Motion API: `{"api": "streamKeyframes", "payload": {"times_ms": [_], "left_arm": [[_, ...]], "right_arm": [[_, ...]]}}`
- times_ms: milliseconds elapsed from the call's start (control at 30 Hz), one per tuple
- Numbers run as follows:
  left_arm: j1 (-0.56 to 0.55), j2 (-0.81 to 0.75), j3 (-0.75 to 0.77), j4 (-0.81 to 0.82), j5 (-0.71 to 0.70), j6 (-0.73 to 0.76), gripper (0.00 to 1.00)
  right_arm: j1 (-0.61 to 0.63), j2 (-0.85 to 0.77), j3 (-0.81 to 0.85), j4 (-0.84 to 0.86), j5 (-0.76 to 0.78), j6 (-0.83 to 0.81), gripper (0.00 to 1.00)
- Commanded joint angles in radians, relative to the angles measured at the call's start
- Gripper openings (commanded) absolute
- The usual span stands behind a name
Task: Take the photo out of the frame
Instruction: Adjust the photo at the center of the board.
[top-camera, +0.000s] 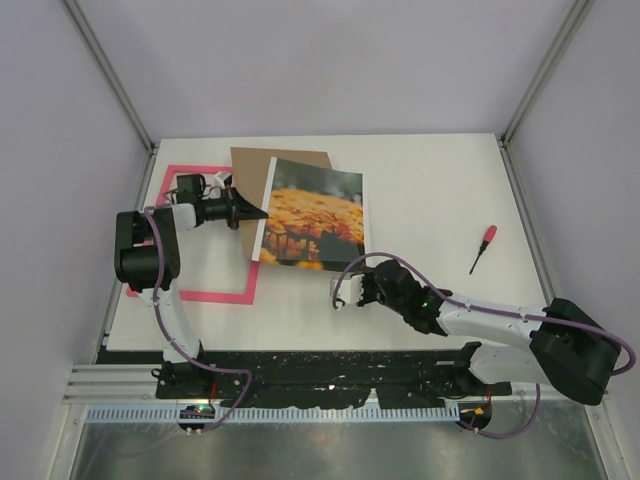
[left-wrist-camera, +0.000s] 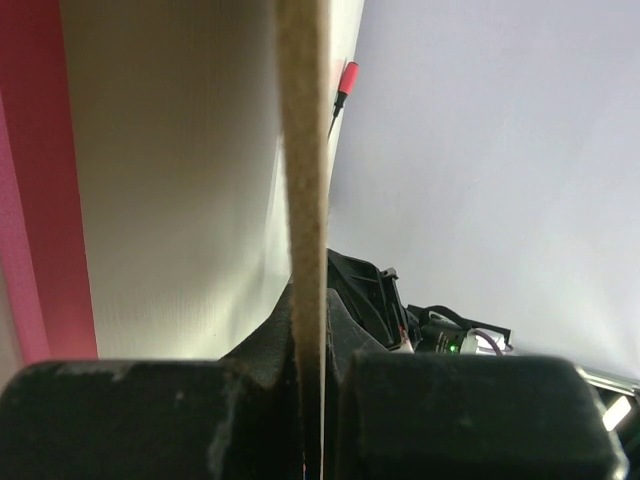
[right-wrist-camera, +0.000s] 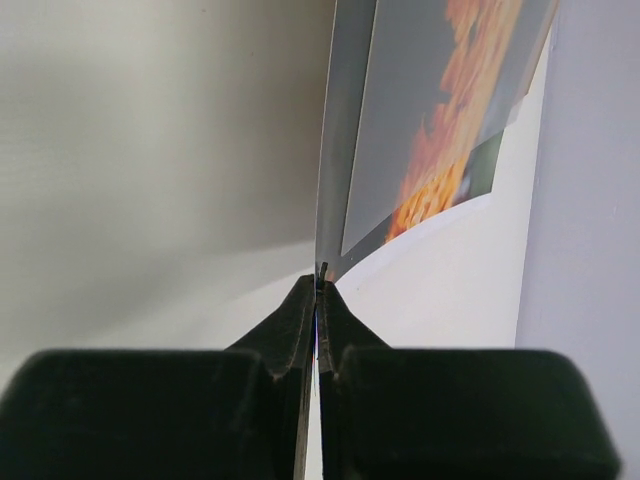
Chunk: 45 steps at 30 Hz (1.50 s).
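Observation:
The photo (top-camera: 315, 215) of orange flowers lies face up on a brown backing board (top-camera: 280, 160), outside the pink frame (top-camera: 200, 296), which lies flat at the table's left. My left gripper (top-camera: 255, 212) is shut on the board's left edge; the left wrist view shows that board (left-wrist-camera: 305, 150) edge-on between the jaws, with the frame (left-wrist-camera: 40, 200) beside it. My right gripper (top-camera: 345, 292) sits at the photo's near right corner. In the right wrist view it (right-wrist-camera: 320, 280) is shut on the corner of the photo, with the rest of it beyond.
A red-handled screwdriver (top-camera: 483, 247) lies on the table's right side, also seen in the left wrist view as the screwdriver (left-wrist-camera: 345, 80). Grey walls enclose the white table (top-camera: 430, 190) on three sides.

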Motion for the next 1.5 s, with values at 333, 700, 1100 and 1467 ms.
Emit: {"api": "streamKeyframes", "payload": {"times_ms": [333,700,1100,1467], "left_arm": [[0.014,-0.069,0.01,0.075,0.085,-0.011,0.0],[0.014,-0.08,0.018,0.074,0.097,-0.011,0.0],[0.014,-0.121,0.131,-0.248,0.073,0.219,0.0],[0.013,-0.103,0.289,-0.607,0.042,0.477,0.0]], "right_arm": [[-0.097,-0.076,-0.07,-0.105,-0.089,-0.033,0.08],[-0.255,-0.139,-0.123,-0.172,-0.135,-0.061,0.08],[-0.384,-0.3,-0.16,-0.413,-0.157,-0.105,0.08],[-0.51,-0.332,-0.172,-0.536,-0.197,-0.153,0.08]]}}
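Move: The right gripper already pinches the photo by its near right corner. The photo's middle is about 13 cm ahead and 13 cm to its left, roughly level, over the board, whose middle is some 14 cm ahead and 17 cm left. The screwdriver lies 29 cm to its right, 5 cm ahead and 8 cm below. From the left gripper, which holds the board's left edge up, the photo's middle is level with it in reach and 11 cm to the right. Keep the right fingers shut on the photo's corner and drag the photo some 16 cm to the right, away from the left gripper and the board, sinking about 7 cm and easing back a little as the wrist turns clockwise and dips. Keep the left grip on the board's edge, still at first, then raise it about 3 cm late in the pull with a slight roll. ##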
